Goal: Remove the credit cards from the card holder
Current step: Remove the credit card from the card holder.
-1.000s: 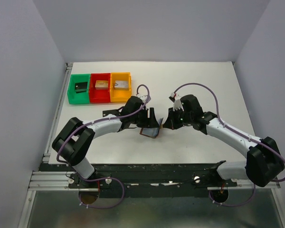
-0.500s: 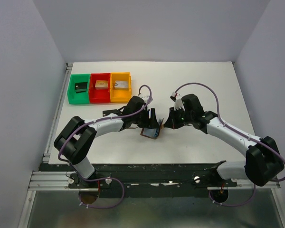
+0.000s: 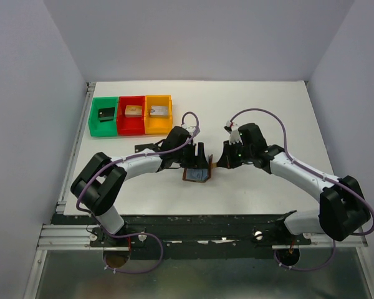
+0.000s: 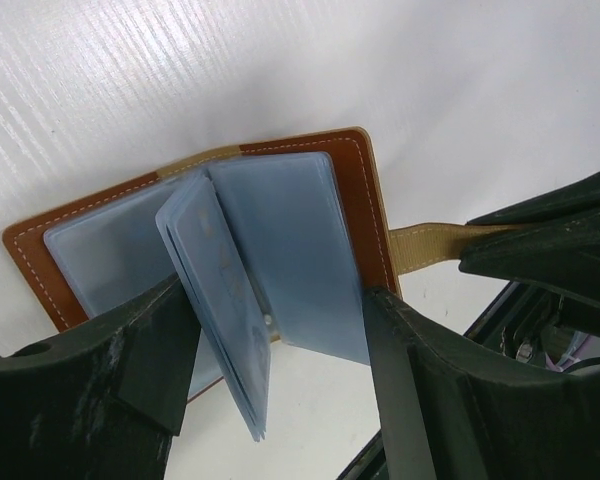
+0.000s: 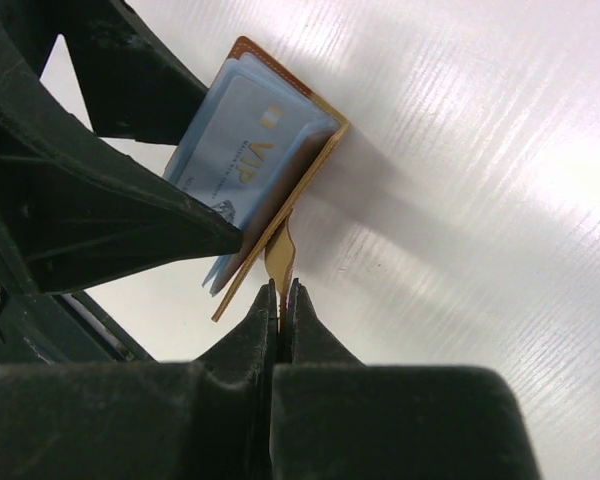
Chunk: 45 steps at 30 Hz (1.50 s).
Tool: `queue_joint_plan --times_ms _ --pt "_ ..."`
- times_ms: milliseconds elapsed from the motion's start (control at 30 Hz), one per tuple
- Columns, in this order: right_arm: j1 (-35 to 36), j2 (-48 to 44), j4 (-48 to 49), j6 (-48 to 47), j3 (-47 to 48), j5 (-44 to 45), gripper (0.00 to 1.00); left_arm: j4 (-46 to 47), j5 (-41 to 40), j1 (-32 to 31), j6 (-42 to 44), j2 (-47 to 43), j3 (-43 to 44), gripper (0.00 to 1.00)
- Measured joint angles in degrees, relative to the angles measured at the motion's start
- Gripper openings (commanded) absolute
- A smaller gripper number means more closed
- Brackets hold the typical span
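Observation:
The card holder [image 3: 196, 174] lies open mid-table, brown leather with pale blue-grey sleeves [image 4: 270, 230] fanned upward. Through one sleeve a pale credit card [image 5: 255, 165] printed "VIP" shows; other cards are hidden. My left gripper [image 4: 280, 400] is open and straddles the holder from above, one finger [image 4: 130, 370] against the raised sleeves, the other [image 4: 410, 380] by the right cover. My right gripper [image 5: 283, 290] is shut on the holder's tan strap [image 5: 280, 255], just right of the holder. In the top view the left gripper [image 3: 198, 159] and the right gripper [image 3: 219, 163] nearly meet.
Green bin [image 3: 103, 116], red bin [image 3: 131, 114] and orange bin [image 3: 158, 113] stand side by side at the back left, each with a small block inside. A white table [image 3: 268, 112] stretches behind and to the right, with grey walls around it.
The card holder has swung from tilted up on its right side to lying flatter. Both grippers shifted only slightly; the right stayed clamped on the strap.

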Motion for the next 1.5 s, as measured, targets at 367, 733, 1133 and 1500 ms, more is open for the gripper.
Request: queue_joint_plan --times_ms 367,733,1133,1500 --pt "-1.55 0.33 -0.31 0.07 -0.66 1.44 0.00 -0.22 -0.46 0.00 -0.02 0.00 0.00 0.75" --pt "-1.90 1.40 -0.57 0.13 -0.79 1.55 0.00 -1.09 -2.47 -0.04 0.02 -0.09 0.00 0.84" --pt "-2.25 2.89 -0.55 0.94 -1.38 1.64 0.00 -5.18 -3.43 -2.51 2.32 0.11 2.91 0.92" --pt "-2.64 2.89 -0.55 1.55 -1.95 1.64 0.00 -9.22 -7.48 -4.90 3.96 1.22 7.10 0.99"
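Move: The card holder lies open with its right cover raised. Its middle is about 2 cm left of the left hand, 1 cm back and 2 cm below, with the right-hand sleeves standing between that hand's open fingers, about 1 cm below the hand point. The tan tab, pinched by the right hand, is 5 cm to the left hand's right, level ahead and 2 cm up. From the right hand, the holder's middle is some 8 cm left, 1 cm back and 5 cm below. The holder's raised cover is let down by its tab: the right hand, still pinching it, goes about 3 cm down and 2 cm to the right. Around the sleeves, the left hand first dips slightly while its fingers start to spread, then swings over 2 cm right and up, and eases part-way back down and left, fingers now fully open and the wrist slightly rolled. ##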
